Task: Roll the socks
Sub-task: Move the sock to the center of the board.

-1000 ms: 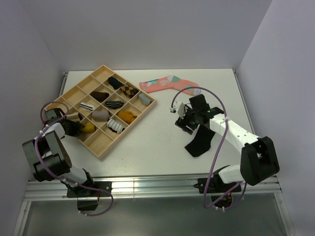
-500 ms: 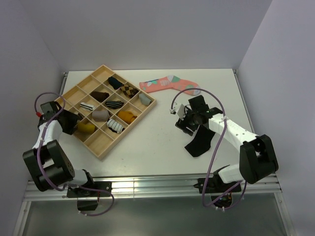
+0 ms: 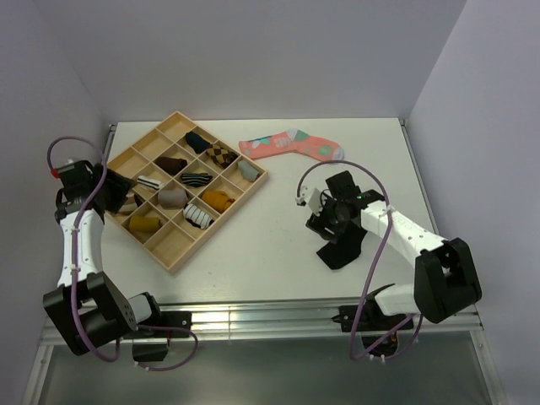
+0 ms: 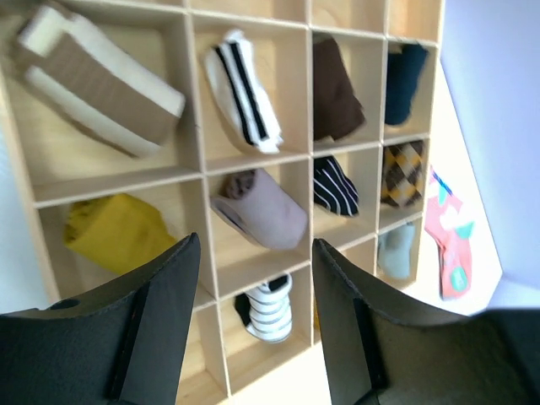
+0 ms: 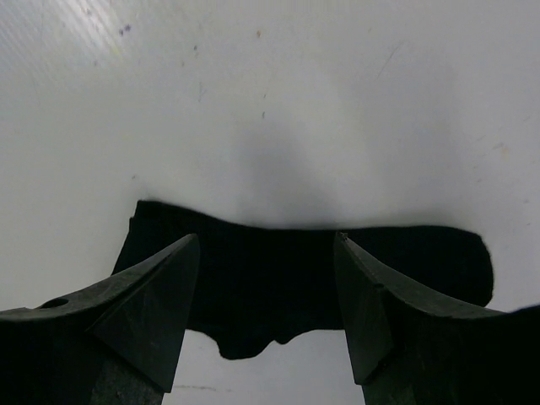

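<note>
The mustard-yellow sock [image 3: 142,223] lies bundled in a compartment along the front-left edge of the wooden tray [image 3: 221,223]; the left wrist view shows this sock [image 4: 118,233] below and left of my fingers. My left gripper [image 3: 118,197] [image 4: 253,249] hovers open and empty above the tray's left side. On the table to the right, the black sock [image 3: 342,250] [image 5: 278,270] lies flat. My right gripper [image 3: 331,223] [image 5: 266,245] stands open directly over it, one finger on each side of its middle. Whether the fingertips touch the cloth I cannot tell.
The tray [image 4: 196,126] holds several other rolled socks: striped, argyle, brown, grey. A pink patterned sock [image 3: 291,145] [image 4: 443,228] lies flat on the table behind the tray's right corner. White walls close in the table on three sides.
My left gripper opened, let go of the mustard sock in the tray compartment, and drew up and back to the left. My right gripper shifted slightly nearer, over the black sock.
</note>
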{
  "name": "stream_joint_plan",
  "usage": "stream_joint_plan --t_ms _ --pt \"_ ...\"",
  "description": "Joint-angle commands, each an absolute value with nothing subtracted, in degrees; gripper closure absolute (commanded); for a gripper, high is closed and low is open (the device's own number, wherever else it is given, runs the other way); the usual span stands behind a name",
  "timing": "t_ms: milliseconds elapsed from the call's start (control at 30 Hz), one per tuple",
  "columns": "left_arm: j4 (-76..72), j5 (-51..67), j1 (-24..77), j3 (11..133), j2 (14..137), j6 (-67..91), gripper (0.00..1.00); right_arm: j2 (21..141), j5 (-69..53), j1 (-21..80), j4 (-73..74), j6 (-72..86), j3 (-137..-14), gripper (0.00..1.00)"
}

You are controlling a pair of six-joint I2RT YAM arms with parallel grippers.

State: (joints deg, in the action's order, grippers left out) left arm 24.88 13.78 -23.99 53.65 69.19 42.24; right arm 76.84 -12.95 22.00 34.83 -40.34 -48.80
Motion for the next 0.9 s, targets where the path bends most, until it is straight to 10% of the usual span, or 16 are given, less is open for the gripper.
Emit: stream_joint_plan --t_ms 0,867 --pt "24.8 16.9 -22.0 55.4 66.4 41.0 0.40 73.5 -10.4 21.4 38.5 -41.1 -45.9 0.28" --pt "16.5 18.1 -7.8 55.7 70.7 45.4 0.42 75.0 -14.4 29.5 48.5 -37.0 -44.7 0.27"
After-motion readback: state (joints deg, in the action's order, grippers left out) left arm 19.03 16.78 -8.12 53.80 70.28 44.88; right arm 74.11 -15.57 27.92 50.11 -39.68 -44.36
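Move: The black sock lies flat, its middle about 6 cm to the right of my right hand, level with it fore and aft and some 6 cm below. The pink socks lie around 30 cm ahead and 10 cm to the left of that hand; the table's front rail runs roughly 19 cm behind it. From my left hand the black sock is about 62 cm right, 7 cm back and 17 cm down; the yellow roll sits 15 cm below and 2 cm back, the grey roll 9 cm right and 6 cm ahead. I draw my open right hand back about 9 cm and sink it a little, to above the black sock's near cuff end, tipping the fingers some 15 degrees back under until they point nearly straight down. Meanwhile I swing my empty left hand about 10 cm right over the box, slightly forward, turning it clockwise, fingers still apart. ##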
